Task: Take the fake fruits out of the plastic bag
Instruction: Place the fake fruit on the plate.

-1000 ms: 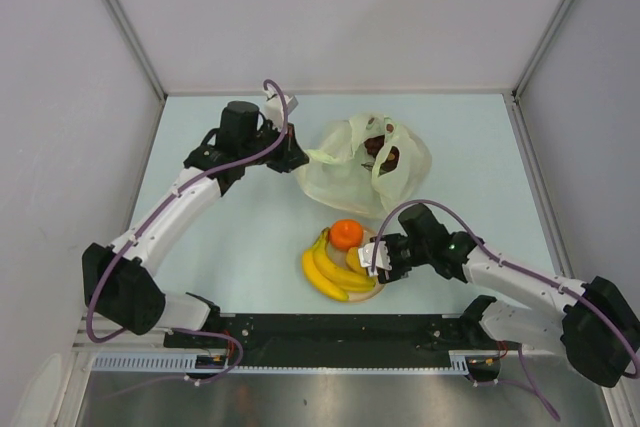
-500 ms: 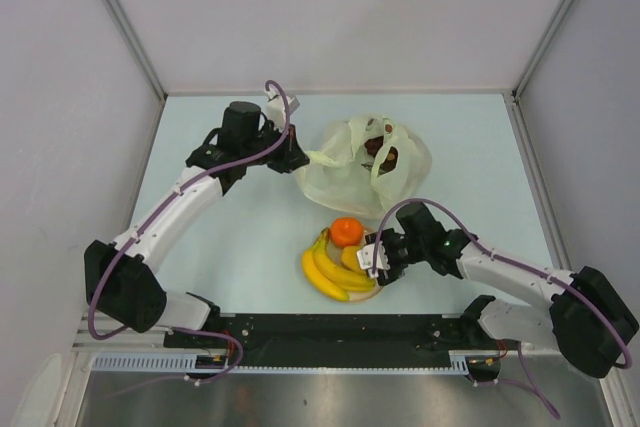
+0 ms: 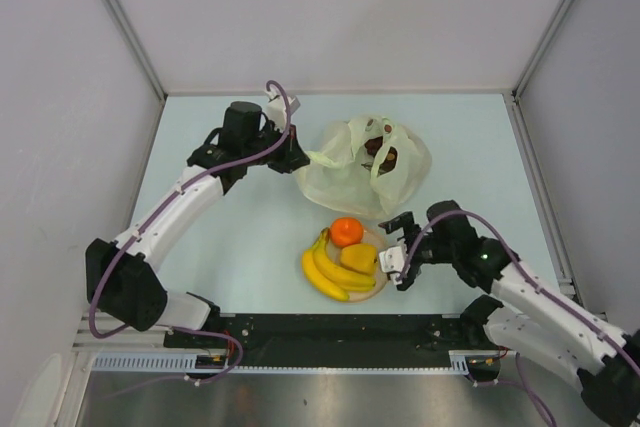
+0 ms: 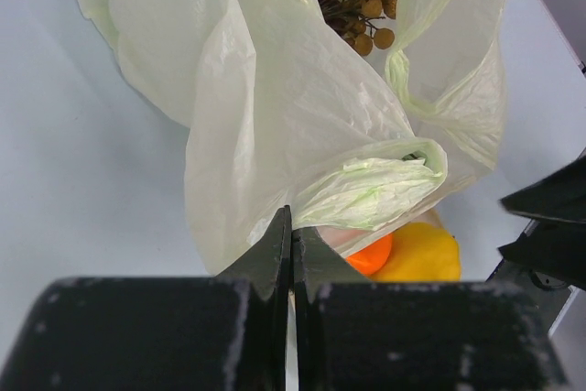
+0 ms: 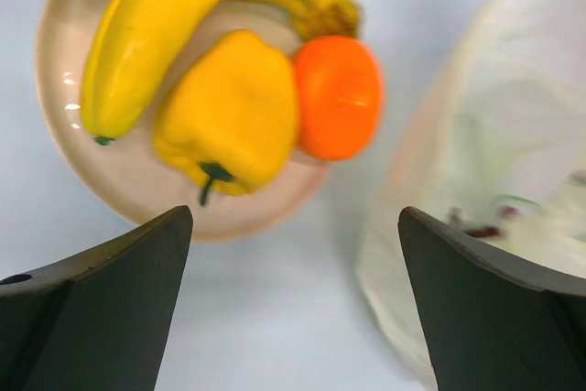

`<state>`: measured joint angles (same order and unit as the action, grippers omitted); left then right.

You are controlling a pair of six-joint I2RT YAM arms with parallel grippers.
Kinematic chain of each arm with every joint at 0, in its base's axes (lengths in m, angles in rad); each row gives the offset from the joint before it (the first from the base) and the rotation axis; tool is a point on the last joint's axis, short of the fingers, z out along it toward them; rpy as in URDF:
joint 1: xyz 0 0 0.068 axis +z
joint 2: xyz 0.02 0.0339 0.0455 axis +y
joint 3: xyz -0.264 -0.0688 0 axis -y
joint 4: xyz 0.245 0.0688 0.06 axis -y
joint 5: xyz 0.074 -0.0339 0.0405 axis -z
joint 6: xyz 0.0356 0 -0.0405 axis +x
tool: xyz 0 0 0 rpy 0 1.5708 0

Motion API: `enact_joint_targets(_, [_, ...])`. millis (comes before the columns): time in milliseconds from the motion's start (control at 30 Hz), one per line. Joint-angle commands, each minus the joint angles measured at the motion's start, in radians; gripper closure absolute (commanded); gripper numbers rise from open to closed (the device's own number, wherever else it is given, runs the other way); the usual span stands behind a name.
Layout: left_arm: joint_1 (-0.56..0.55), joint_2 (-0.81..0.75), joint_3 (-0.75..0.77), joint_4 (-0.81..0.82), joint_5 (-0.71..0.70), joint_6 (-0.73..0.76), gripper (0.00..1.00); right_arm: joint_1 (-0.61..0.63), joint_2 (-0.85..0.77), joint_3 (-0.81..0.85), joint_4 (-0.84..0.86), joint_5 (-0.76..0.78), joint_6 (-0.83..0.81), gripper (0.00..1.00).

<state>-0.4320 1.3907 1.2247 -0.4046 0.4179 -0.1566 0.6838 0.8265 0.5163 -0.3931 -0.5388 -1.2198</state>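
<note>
The pale yellow-green plastic bag lies at mid-table, its mouth gaping. My left gripper is shut on a stretched fold of the plastic bag at its left side, fingertips pressed together. A dark grape bunch shows inside the bag's mouth. The banana bunch, orange and yellow pepper rest on the cream plate. My right gripper hangs open just right of the plate. In the right wrist view the pepper and orange lie beyond the open right gripper.
Grey walls close in the table on three sides. The black rail with the arm bases runs along the near edge, just below the plate. Pale blue tabletop shows between the left arm and the plate.
My right gripper has opened wide, let go of the yellow pepper onto the plate, and drawn back to the right. The left gripper and bag have not moved.
</note>
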Motion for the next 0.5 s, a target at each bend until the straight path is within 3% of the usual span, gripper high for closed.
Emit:
enact_joint_targets(0, [-0.007,0.013,0.042,0.033,0.012,0.008,1.00,-0.015,-0.139,0.099,-0.101,0.014,0.122,0.00])
enact_joint_targets(100, [-0.007,0.021,0.059,0.035,0.012,0.009,1.00,-0.017,-0.161,0.128,0.044,0.077,0.312,0.00])
enact_joint_targets(300, [-0.007,0.019,0.075,0.030,0.013,0.011,1.00,-0.007,0.138,0.299,0.364,0.262,0.655,0.10])
enact_joint_targets(400, [-0.007,0.008,0.071,0.027,0.012,0.012,1.00,-0.004,0.319,0.372,0.364,0.240,0.675,0.19])
enact_joint_targets(467, [-0.007,0.001,0.067,0.027,0.009,0.015,1.00,0.012,0.434,0.404,0.382,0.267,0.675,0.42])
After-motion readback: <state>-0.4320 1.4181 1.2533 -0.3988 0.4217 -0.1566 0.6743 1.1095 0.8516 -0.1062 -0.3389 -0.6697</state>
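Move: The fake fruits still in the bag lie about 24 cm ahead of the right gripper, level with it sideways and some 7 cm lower. The yellow pepper sits about 7 cm to this gripper's left and 2 cm farther out, the orange about 10 cm left and 8 cm out, both roughly 7 cm below. From the left gripper, which pinches the bag's rim, those bag fruits are about 9 cm ahead, 20 cm right and 18 cm down. Lift the empty right gripper clear of the plate, first nearly straight up, then sweep it forward and somewhat left towards the open bag: about 10 cm up and 10 cm forward in all. Swing its fingers some 25 degrees clockwise, levelling them out, and let them narrow to about three quarters open. Keep the left gripper shut on the bag's rim, holding it almost still. ##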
